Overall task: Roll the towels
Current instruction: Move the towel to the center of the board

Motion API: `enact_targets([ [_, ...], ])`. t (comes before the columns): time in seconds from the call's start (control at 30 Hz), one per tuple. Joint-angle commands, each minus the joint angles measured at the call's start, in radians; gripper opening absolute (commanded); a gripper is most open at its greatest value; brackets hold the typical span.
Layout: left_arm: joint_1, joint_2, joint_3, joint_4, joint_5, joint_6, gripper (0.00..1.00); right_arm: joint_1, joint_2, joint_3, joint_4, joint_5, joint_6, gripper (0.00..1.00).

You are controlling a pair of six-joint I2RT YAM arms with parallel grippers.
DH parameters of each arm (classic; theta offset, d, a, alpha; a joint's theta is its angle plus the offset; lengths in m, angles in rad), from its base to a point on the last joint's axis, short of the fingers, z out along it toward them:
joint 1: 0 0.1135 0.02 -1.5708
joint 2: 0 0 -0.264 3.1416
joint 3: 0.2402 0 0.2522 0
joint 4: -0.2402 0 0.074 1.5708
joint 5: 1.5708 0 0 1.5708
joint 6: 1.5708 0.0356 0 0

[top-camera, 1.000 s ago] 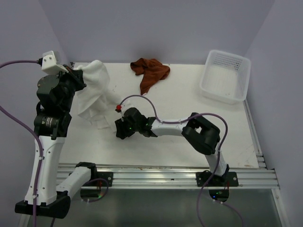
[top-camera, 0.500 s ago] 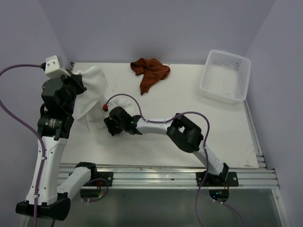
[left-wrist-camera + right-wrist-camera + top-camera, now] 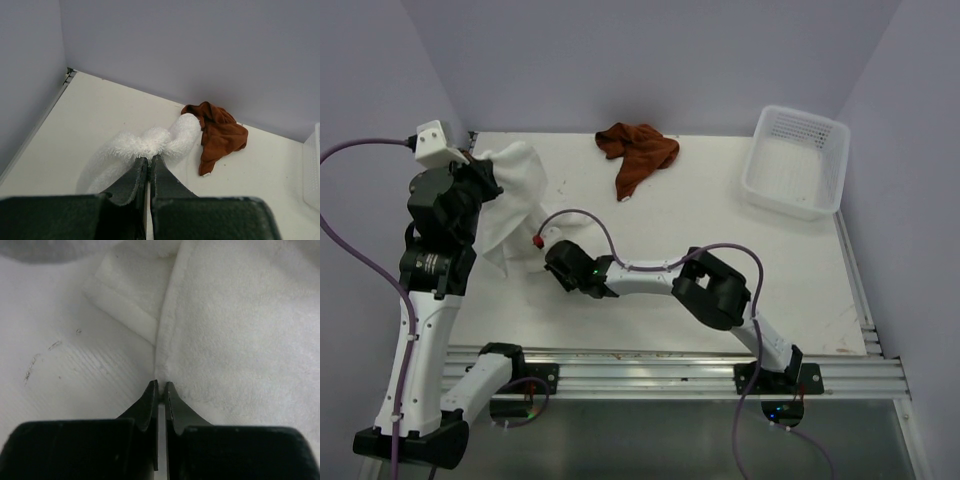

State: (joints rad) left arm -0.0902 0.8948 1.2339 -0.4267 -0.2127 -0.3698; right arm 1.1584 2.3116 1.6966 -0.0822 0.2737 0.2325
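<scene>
The white towel (image 3: 510, 195) hangs bunched from my left gripper (image 3: 482, 172), which is raised over the table's far left and shut on a fluffy fold (image 3: 150, 142); the tips meet at the left gripper (image 3: 149, 159). Its lower part trails onto the table. My right gripper (image 3: 550, 256) lies low at that trailing end. In the right wrist view the right gripper (image 3: 161, 385) is shut on the hem of the white towel (image 3: 240, 315). The rust-brown towel (image 3: 638, 150) lies crumpled at the back middle, also seen as the rust-brown towel (image 3: 217, 132), untouched.
A white perforated basket (image 3: 795, 160) stands at the back right. Purple walls close in the table (image 3: 720, 220) at the back and both sides. The right arm stretches across the table's front middle towards the left.
The right arm has reached further left to the white towel's lower edge, and its jaws have closed from open to shut there. The left arm holds the towel up about as before.
</scene>
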Motion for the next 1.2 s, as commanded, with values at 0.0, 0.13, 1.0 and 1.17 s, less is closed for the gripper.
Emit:
enact_targets([
  [0.0,-0.003,-0.026,-0.002,0.083,0.009,0.035,0.00,0.004,-0.050,-0.157,-0.090,0.042,0.001,0.00],
  [0.13,-0.003,-0.028,-0.016,0.074,0.018,0.022,0.00,-0.012,-0.254,-0.320,-0.099,0.055,0.016,0.00],
  [1.0,-0.008,-0.208,-0.821,0.337,0.595,-0.446,0.06,-0.479,-1.330,-0.833,-0.617,0.439,0.179,0.00],
  [1.17,-0.009,-0.197,-0.768,0.232,0.477,-0.374,0.61,-0.486,-1.337,-0.851,-0.593,0.424,0.194,0.00],
])
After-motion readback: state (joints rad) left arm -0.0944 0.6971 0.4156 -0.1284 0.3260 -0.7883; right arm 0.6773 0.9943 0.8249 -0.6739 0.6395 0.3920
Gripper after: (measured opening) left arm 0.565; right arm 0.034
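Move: Pinching the near edge of the white towel just above the board, the right hand has the clear mid-board spot about 21 cm to its right, 2 cm ahead and 3 cm lower; from there the brown towel lies roughly 34 cm farther out, and the basket 33 cm farther out and 39 cm right. The left hand, holding the towel's raised end, has that spot some 31 cm right, 2 cm back and 40 cm below. Sweeping right across the board by about 45 cm, the right hand keeps its pinch and pulls the towel's corner past mid-board, arcing up some 20 cm, then sinking to 13 cm above its start while turning clockwise. Shortly after it starts, the left hand lowers its end about 24 cm, going 11 cm right and slightly back, tips down, rolls left side down, then opens to let go. ##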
